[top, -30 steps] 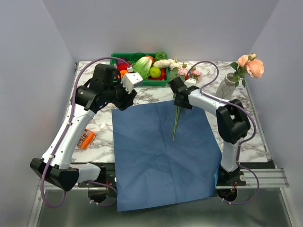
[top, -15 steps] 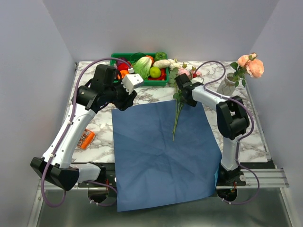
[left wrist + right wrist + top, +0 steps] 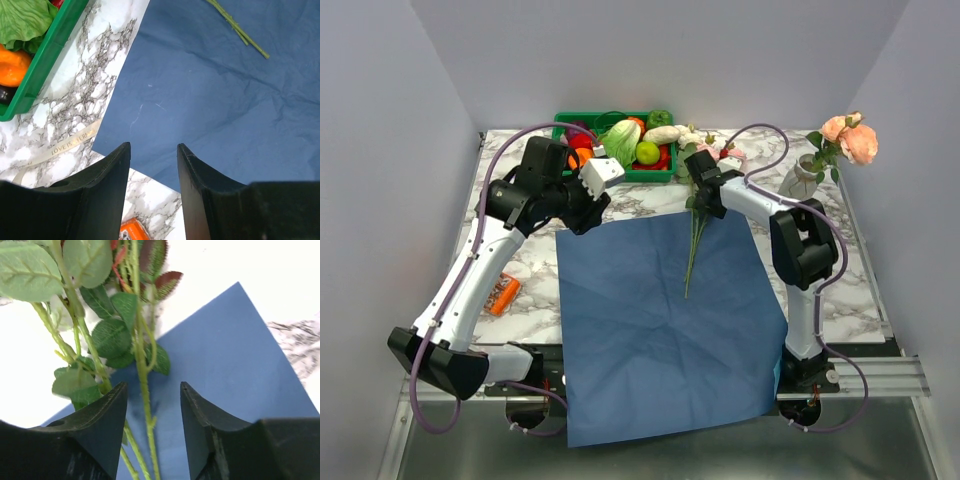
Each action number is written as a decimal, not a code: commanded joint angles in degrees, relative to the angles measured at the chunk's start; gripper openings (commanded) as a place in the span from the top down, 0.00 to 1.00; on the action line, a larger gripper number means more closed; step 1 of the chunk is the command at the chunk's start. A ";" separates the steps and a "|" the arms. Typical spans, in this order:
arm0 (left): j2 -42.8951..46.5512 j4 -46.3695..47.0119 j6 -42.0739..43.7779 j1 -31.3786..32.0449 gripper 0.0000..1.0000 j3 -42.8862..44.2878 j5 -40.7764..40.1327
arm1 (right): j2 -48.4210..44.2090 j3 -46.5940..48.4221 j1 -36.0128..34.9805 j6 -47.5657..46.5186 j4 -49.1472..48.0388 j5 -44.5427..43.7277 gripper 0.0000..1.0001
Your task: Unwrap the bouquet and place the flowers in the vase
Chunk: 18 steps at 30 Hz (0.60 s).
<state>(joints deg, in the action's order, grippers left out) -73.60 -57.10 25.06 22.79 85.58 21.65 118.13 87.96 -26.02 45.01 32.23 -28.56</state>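
The blue paper of the bouquet lies spread flat on the table. The loose flowers lie at its far edge, stems pointing toward me, pink and cream blooms by the crate. My right gripper is down over the leafy part of the stems. In the right wrist view its jaws stand open astride a green stem, not pressing it. The vase stands at the far right with peach roses in it. My left gripper hangs open and empty over the paper's far left corner.
A green crate of vegetables sits at the back. A cream ribbon lies on the marble beside the paper's left edge. An orange packet lies at the left. The paper's near edge hangs over the table front.
My right gripper has moved away from me along the stems toward the blooms, and its jaws have narrowed a little. The left arm has barely shifted.
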 commanded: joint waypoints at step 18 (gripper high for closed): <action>-0.14 -1.61 0.78 -0.90 0.49 1.61 -1.35 | 2.29 2.14 0.27 2.45 1.18 2.36 0.99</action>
<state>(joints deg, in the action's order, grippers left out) -74.11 -57.19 25.54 22.20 85.58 21.21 123.26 91.88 -25.80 46.68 33.39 -27.40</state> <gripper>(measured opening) 0.513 0.027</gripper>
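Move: The flower stem to be gripped lies between the right hand's open fingers, about 2 cm below, 1 cm ahead and 1 cm left. A second bunch of stems runs some 4 cm to the hand's left and 1 cm ahead, the pink blooms about 14 cm ahead and 5 cm right. The vase stands roughly 20 cm right and 4 cm farther out. From the left hand the stem is about 18 cm ahead, 13 cm right and 25 cm below. Down about 2 cm, easing roughly 1 cm forward and slightly left, the right hand sinks over the leafy stem with its half-open fingers astride it. Then, nearly still, the fingers close almost fully and pinch the stem just below its leaves, over the edge of the blue paper; the wrist barely turns. ##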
